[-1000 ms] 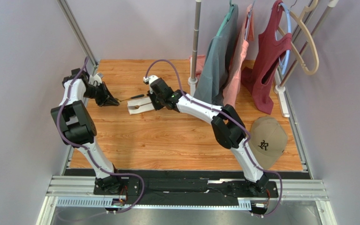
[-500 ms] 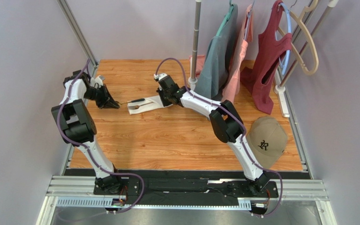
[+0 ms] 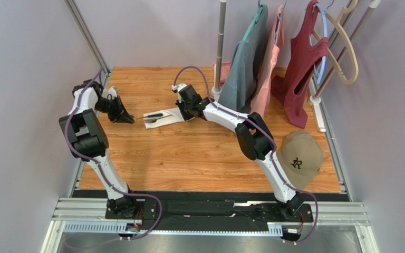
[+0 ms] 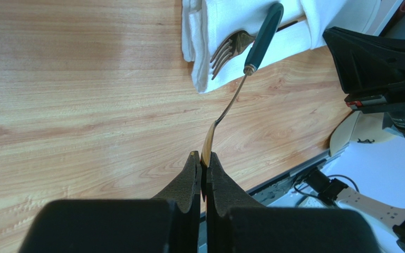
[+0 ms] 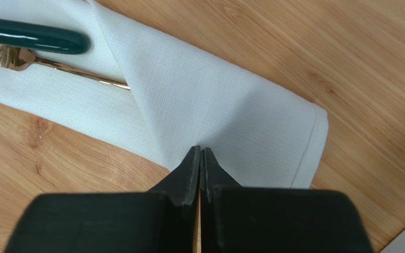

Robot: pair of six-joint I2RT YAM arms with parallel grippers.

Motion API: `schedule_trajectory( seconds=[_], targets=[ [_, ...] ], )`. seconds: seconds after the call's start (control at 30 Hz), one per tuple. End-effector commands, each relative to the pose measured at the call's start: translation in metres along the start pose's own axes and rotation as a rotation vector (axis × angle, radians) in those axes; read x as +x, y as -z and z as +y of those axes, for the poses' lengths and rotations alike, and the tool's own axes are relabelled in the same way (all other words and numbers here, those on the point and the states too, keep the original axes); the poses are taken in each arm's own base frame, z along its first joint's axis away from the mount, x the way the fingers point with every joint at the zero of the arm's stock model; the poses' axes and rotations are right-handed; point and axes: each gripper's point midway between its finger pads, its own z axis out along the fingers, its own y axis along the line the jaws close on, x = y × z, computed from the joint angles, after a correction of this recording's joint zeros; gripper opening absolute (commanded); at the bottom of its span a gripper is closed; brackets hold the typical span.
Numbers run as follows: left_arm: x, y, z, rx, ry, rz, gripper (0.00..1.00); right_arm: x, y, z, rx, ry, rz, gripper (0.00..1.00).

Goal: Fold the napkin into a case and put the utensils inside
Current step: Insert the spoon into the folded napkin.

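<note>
A white folded napkin [image 3: 166,116] lies at the table's back middle. My left gripper [image 4: 203,158] is shut on the gold head of a spoon [image 4: 231,103], seen edge-on. The spoon's dark green handle [image 4: 264,34] reaches onto the napkin [image 4: 225,21]. A gold fork [image 4: 228,50] lies tucked in the fold, tines sticking out. My right gripper [image 5: 200,152] is shut, tips touching the napkin [image 5: 231,116] near its folded flap, with nothing seen between the jaws. The green handle [image 5: 30,39] and the fork's neck [image 5: 83,76] lie at the far end.
A tan cap [image 3: 300,158] sits on the table at the right. Shirts hang from a rack [image 3: 252,58] at the back right, its pole base just behind the right gripper [image 3: 185,112]. The left gripper [image 3: 129,119] is close to the left frame rail.
The right gripper has moved right along the napkin to its right end. The left gripper has swung the spoon's handle down onto the napkin.
</note>
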Motion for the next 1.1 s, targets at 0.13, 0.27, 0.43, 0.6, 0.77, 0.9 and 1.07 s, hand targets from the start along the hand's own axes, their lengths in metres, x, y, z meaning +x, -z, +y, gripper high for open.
schedule_trajectory(
  seconds=[0.13, 0.27, 0.43, 0.6, 0.77, 0.9, 1.07],
  targets=[
    [-0.011, -0.007, -0.014, 0.074, -0.040, 0.017, 0.00, -0.003, -0.008, 0.011, -0.090, 0.095, -0.020, 0.00],
    [-0.011, -0.019, -0.020, 0.118, -0.035, 0.048, 0.00, -0.004, -0.008, 0.011, -0.107, 0.070, -0.019, 0.00],
    [-0.012, -0.030, -0.022, 0.112, -0.048, 0.078, 0.00, -0.005, -0.009, 0.009, -0.105, 0.074, -0.018, 0.00],
    [-0.014, -0.042, -0.026, 0.143, -0.042, 0.102, 0.00, -0.004, -0.011, 0.006, -0.108, 0.065, -0.010, 0.00],
    [-0.015, -0.056, -0.028, 0.176, -0.037, 0.132, 0.00, -0.003, -0.012, 0.007, -0.123, 0.068, -0.004, 0.00],
    [-0.017, -0.064, -0.034, 0.201, -0.043, 0.142, 0.00, -0.004, -0.012, 0.006, -0.124, 0.072, -0.006, 0.00],
    [-0.021, -0.069, -0.041, 0.210, -0.068, 0.153, 0.00, -0.002, -0.013, 0.008, -0.130, 0.076, 0.005, 0.00]
  ],
)
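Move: About 17 cm to the right of the left hand, which holds the spoon by its bowl with the handle leading, 8 cm farther out and 6 cm lower, is the napkin pocket's mouth. From that hand the napkin's open end lies some 5 cm right and 5 cm ahead, and the fork's tines about 9 cm right and 5 cm ahead, both around 7 cm below. From the right hand, the mouth is roughly 6 cm left and 2 cm ahead, near fingertip height. Feeding the spoon handle-first into the napkin pocket, the left hand goes about 5 cm right and, with it, some 4 cm each forward and down, its fingers swinging roughly 10 degrees flatter towards the right and keeping their pinch on the bowl. The right hand's shut fingertips stay on the napkin beside the mouth, settling slightly lower and turning a little counter-clockwise. ##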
